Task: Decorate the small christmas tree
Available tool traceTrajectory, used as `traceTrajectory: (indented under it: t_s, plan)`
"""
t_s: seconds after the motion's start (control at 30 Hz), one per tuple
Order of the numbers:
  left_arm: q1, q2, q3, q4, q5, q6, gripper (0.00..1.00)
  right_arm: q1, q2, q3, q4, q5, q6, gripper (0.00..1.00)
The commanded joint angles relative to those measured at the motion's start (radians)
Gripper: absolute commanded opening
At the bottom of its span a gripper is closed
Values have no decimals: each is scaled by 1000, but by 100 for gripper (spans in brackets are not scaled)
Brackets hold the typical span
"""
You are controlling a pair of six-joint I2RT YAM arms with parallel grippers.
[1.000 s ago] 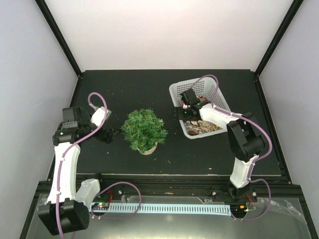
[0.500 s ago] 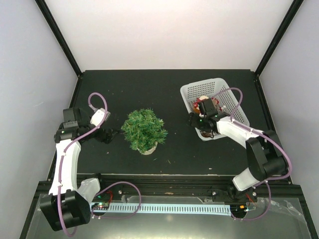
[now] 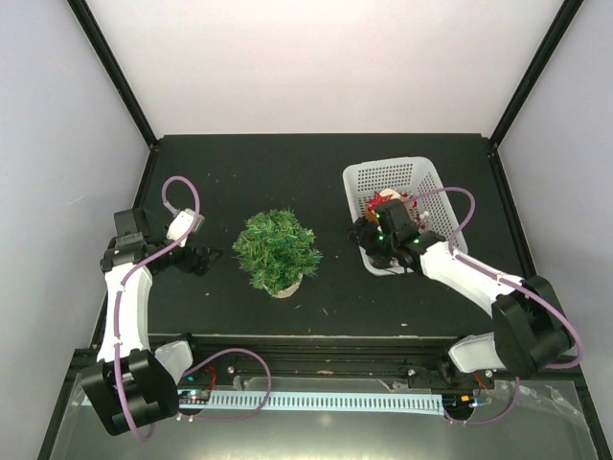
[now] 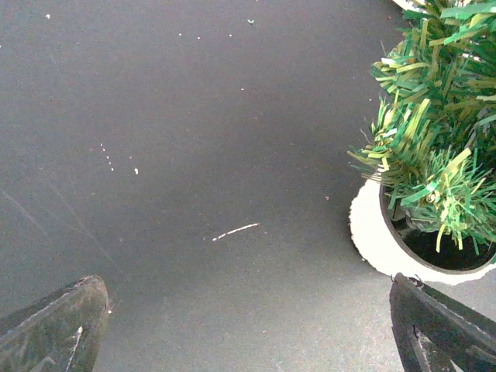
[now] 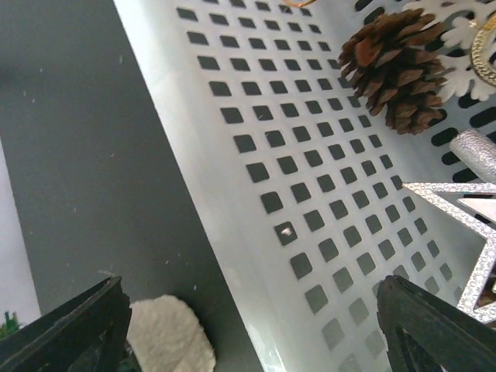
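Note:
The small christmas tree [image 3: 278, 249], bushy green on a pale round base [image 4: 370, 232], stands mid-table with no ornaments showing on it. My left gripper [image 3: 196, 259] hovers to the tree's left, open and empty [image 4: 248, 333], its right finger by the base. The white mesh basket [image 3: 388, 169] to the right holds a pine cone [image 5: 395, 66], a white snowflake [image 5: 457, 31] and a silver star [image 5: 465, 232]. My right gripper [image 3: 376, 251] hangs open over the basket's near left wall [image 5: 256, 329], gripping nothing.
The tree's white base stands on the black table just outside the basket [image 5: 310, 194], beside my right gripper's left finger. Black frame posts rise at the back corners. The arm bases and a cable rail run along the near edge.
The right arm swung its elbow out right and the gripper came up to the basket's near left corner; the basket shifted and turned. The left arm drew back slightly left.

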Motion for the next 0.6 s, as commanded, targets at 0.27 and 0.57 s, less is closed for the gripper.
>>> traceTrajectory:
  t_s: [0.27,0.57]
  plan:
    - [32,-9,-54,-9,46,86,99,75,1,108,-71,146,48,90]
    - [52,3,-41,29,50,69,99,-79,-52,229,-341,470,-221,82]
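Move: The right hand's open fingers straddle the left wall of the white basket near its close end. The basket's middle lies about 6 cm ahead, 8 cm to the right and 4 cm below; the red star in it is roughly 11 cm ahead, 3 cm right and 6 cm below. The tree stands some 21 cm to the hand's left and 4 cm nearer. For the left hand, the basket is about 45 cm right, 11 cm ahead and 11 cm lower. The right hand first shifts nearly 3 cm left and slightly back, its inner finger drawing the near part of the basket's left wall towards the tree, then turns back to the right, climbing and reaching forward some 6 cm each way, so the fingers come clear of the wall and end above the ornaments. Through that second part they stay wide open while the wrist swings around by about 20 degrees and the fingers point less backward under the hand, and the left hand, also open and empty, sinks about 2 cm beside the tree. ##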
